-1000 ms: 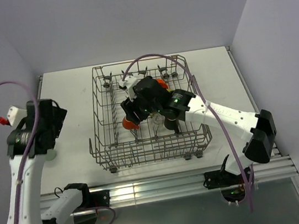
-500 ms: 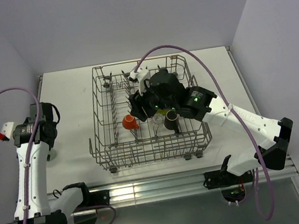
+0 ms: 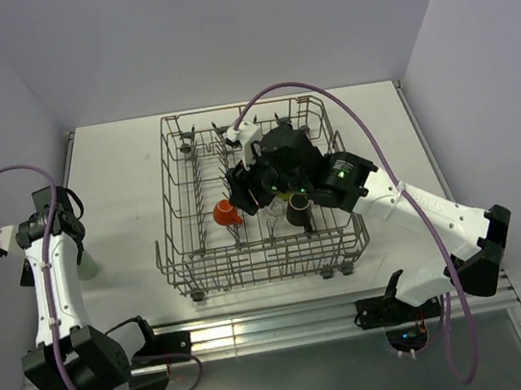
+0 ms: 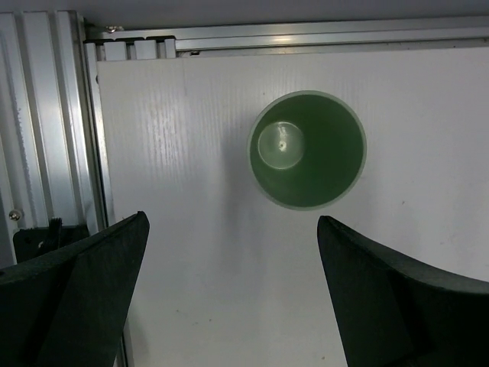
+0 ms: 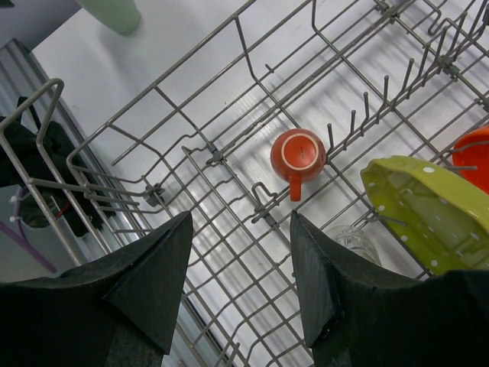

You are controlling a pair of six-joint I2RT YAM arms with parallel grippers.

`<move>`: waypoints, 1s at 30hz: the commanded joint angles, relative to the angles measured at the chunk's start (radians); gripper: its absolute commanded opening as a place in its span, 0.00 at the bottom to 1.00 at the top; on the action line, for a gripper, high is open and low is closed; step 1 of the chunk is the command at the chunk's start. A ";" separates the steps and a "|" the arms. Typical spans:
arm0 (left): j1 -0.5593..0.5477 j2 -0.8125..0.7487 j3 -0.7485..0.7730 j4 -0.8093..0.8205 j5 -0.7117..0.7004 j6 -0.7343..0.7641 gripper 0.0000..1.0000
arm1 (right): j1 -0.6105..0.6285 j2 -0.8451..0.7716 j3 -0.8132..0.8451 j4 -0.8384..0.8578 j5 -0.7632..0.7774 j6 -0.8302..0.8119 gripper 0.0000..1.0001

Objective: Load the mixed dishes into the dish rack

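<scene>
The dish rack stands mid-table. Inside it are a small orange handled cup turned upside down, a clear glass, a dark brown mug, a yellow-green scalloped plate on edge and an orange bowl. My right gripper hovers over the rack, open and empty. A pale green cup stands upright on the table left of the rack. My left gripper is wide open above the table, just short of that cup, touching nothing.
Aluminium rails run along the table's left and near edges close to the pale green cup. The rack's upright tines and wire walls lie below the right gripper. Walls close in the white table on three sides.
The left arm has dropped and swung left, bringing its open gripper down beside the pale green cup. The right wrist has shifted slightly right over the rack, still empty.
</scene>
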 commanded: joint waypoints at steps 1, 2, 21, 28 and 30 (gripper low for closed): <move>0.026 0.031 0.015 0.097 0.039 0.064 0.99 | 0.007 -0.027 -0.007 0.034 -0.014 -0.008 0.61; 0.026 0.039 0.027 0.097 0.040 0.065 0.99 | 0.007 -0.025 -0.009 0.035 -0.013 -0.010 0.61; 0.055 0.255 0.081 0.228 0.141 0.139 0.95 | 0.007 -0.051 -0.060 0.073 -0.011 -0.022 0.61; 0.057 0.303 0.100 0.260 0.146 0.151 0.95 | 0.007 -0.071 -0.081 0.073 0.006 -0.031 0.61; 0.057 0.324 0.103 0.260 0.154 0.147 0.95 | 0.007 -0.076 -0.084 0.075 0.009 -0.031 0.61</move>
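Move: The green cup stands upright on the table about 5 cm ahead of the left hand, 3 cm to its left, its middle some 12 cm below. The table's left edge runs alongside, about 8 cm left of the cup and level with it. The middle of the rack's left side lies roughly 18 cm right of the hand and 18 cm ahead. From the right hand, the cup is about 45 cm left, 1 cm ahead and 26 cm lower. Bring the left gripper forward about 7 cm over the green cup, sinking some 4 cm, mostly in the second half, and let it drift slightly left. Keep the fingers wide open and tip them a little steeper, 5 to 10 degrees, with a slight clockwise turn, ending just above the rim with the hand's centre slightly beyond the cup's middle. ##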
